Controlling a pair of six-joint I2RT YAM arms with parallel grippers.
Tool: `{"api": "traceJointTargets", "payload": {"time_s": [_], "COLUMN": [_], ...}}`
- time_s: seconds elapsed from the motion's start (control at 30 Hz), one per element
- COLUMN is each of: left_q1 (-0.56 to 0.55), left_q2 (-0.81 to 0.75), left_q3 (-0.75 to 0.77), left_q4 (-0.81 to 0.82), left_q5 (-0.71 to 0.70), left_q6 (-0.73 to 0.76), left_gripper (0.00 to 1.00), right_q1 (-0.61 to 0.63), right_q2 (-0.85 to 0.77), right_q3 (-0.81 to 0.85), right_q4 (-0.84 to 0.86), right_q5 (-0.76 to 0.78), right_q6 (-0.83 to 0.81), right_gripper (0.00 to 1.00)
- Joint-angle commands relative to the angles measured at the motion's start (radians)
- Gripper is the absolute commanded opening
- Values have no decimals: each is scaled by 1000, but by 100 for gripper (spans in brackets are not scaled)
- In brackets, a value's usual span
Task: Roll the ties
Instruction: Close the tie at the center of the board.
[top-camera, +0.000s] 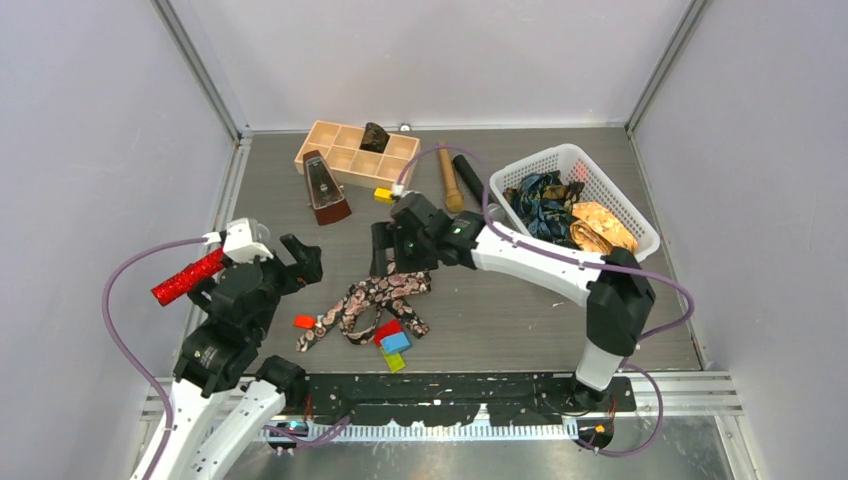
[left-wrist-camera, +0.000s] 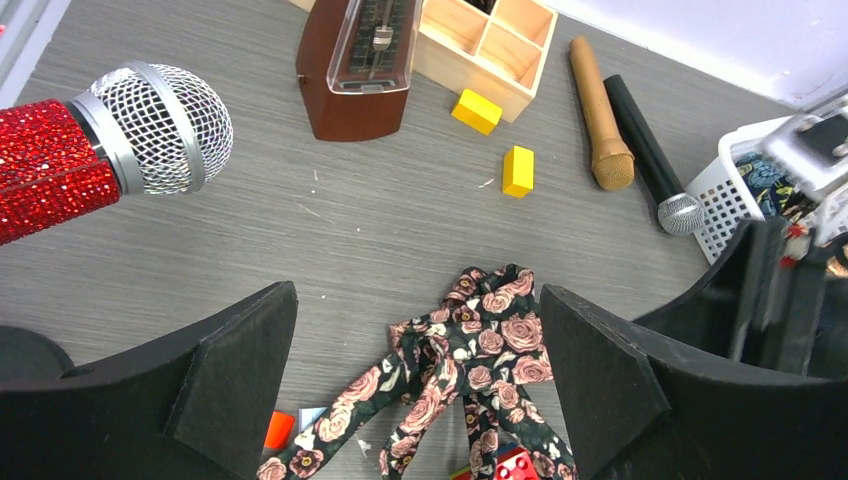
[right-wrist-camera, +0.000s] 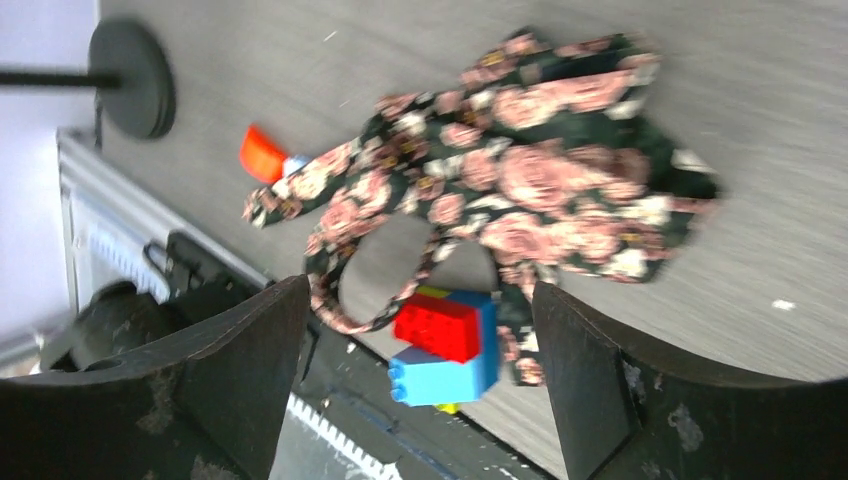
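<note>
A black tie with pink roses lies loosely bunched in the middle of the table, its tails trailing toward the near edge. My right gripper hovers open over its far end, and in the right wrist view the tie lies beyond the right gripper, which holds nothing. My left gripper stands open to the left of the tie. In the left wrist view the tie lies between and beyond the wide-apart jaws of the left gripper, untouched. A blue-teal tie and a golden-orange tie sit crumpled in the white basket.
Stacked red, blue and yellow blocks lie against the tie's near tails, with an orange block to their left. A red glittery microphone is by the left arm. Behind are a metronome, a wooden tray holding a dark bundle, and two microphones.
</note>
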Motion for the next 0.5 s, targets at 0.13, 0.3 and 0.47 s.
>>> {"api": "traceJointTargets", "payload": {"time_s": [0.13, 0.3, 0.47], "left_q1": [5, 5, 5], "left_q2": [57, 142, 275], "left_q3": [-5, -22, -49], "left_q4": [80, 102, 75], "left_q5": [62, 114, 112], "left_q6": [3, -30, -114], "left_gripper": [94, 95, 95], "right_q1": [-172, -210, -214], "right_q2": [-157, -153, -167], "right_q3": [-210, -290, -326], "right_q4": [43, 92, 135], "right_q5": [102, 65, 56], "right_q6": [167, 200, 216], "right_gripper": [88, 89, 89]}}
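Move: The crumpled tie's middle lies some 5 cm to the right hand's left, 2 cm back and about 14 cm below; the stacked blocks sit roughly 10 cm back of that hand and 1 cm left, the upright yellow block 14 cm ahead and 2 cm right. From the left hand, the tie's middle is about 9 cm right, 1 cm back and 24 cm down, with the orange brick 4 cm left and 5 cm back. The open right hand swings about 10 cm right, sinking, past the tie's right end; the left dips towards it. ##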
